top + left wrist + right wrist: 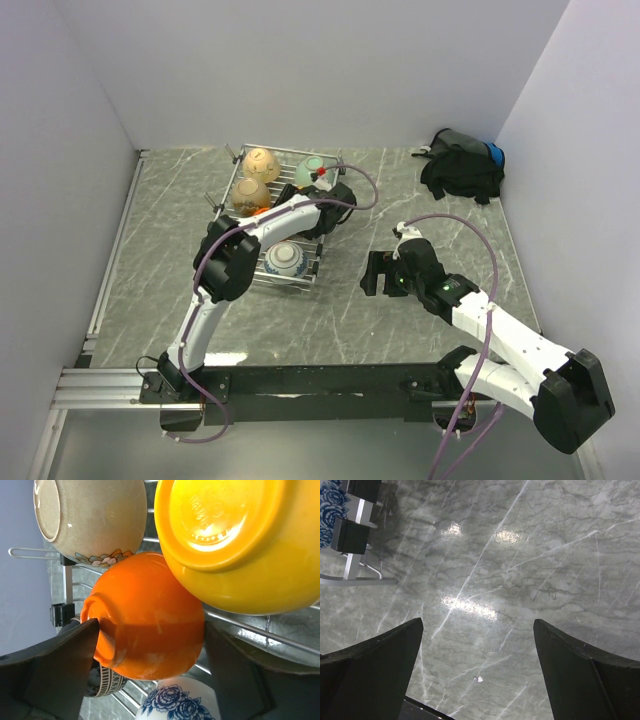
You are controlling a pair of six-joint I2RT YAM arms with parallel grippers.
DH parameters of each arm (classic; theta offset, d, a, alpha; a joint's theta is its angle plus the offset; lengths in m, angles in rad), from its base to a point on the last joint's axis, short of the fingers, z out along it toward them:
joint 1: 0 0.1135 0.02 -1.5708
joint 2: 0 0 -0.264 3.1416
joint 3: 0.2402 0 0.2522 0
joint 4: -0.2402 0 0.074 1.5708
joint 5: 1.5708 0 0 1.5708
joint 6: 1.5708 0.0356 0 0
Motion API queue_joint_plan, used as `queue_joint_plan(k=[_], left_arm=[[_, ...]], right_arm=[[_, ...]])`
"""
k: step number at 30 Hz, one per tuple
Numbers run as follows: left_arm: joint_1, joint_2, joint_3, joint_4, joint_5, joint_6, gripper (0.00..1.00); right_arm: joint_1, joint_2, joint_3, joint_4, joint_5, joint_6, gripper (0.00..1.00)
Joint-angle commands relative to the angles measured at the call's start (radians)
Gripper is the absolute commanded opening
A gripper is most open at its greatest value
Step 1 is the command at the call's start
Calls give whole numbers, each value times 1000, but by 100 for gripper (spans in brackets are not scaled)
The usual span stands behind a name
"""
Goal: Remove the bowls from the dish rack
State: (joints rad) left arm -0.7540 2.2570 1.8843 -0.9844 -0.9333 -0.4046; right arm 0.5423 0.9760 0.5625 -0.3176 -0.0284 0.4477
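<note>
The silver wire dish rack (312, 281) sits left of the table's centre. In it I see a tan bowl (261, 161), a pale green bowl (311, 170), a speckled brown bowl (250, 193) and a white bowl with blue pattern (284, 259). My left gripper (151, 625) reaches into the rack, and both of its fingers straddle an upturned orange bowl (150, 600). Against that bowl lie a yellow-orange bowl (235, 545), a tan flowered one (95, 520) and a dark patterned one (102, 682). My right gripper (477, 622) hangs open over bare marble, right of the rack.
A black bag (462, 165) lies at the back right corner. White walls close in the table on three sides. A rack foot and corner (355, 570) show at the left of the right wrist view.
</note>
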Motion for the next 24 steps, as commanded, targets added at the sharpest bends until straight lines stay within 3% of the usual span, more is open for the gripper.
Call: queue_joint_plan(k=[1,4,17,24], left_arm=[[2,-53,-1,-34,-30,18,81],[2,-76,-19,-14,-27,27,69],[2,-131,19,-27,-6,24,47],[2,-203,16,13,19,35,40]], right_arm=[[-4,-8,-3,32,1,-9,100],[-4,-10,-1,32,-2,-7,100],[-2,-36,16,23,24,-15,100],[-4,-88,4,148,-44,-20,100]])
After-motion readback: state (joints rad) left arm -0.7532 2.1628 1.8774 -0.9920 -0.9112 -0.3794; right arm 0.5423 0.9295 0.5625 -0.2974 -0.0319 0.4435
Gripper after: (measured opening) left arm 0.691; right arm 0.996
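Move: The orange bowl already sits between the left gripper's open fingers, its middle only about 1 cm ahead, 1 cm left and 1 cm below. From this hand, the yellow bowl is some 7 cm ahead and 7 cm right, the tan bowl about 10 cm ahead and 6 cm left, the blue-and-white bowl roughly 8 cm back and 4 cm right, all near its height. From the right hand, the orange bowl lies about 13 cm ahead and 26 cm left. Close the left gripper on the orange bowl from its foot side to its rim side, easing upward as the fingers tighten. Once the pads have it pinched, pause briefly, then keep that hold and lift straight up, about 3.5 cm in all, drawing the bowl out from beside the yellow and tan bowls with hardly any turn of the wrist. ##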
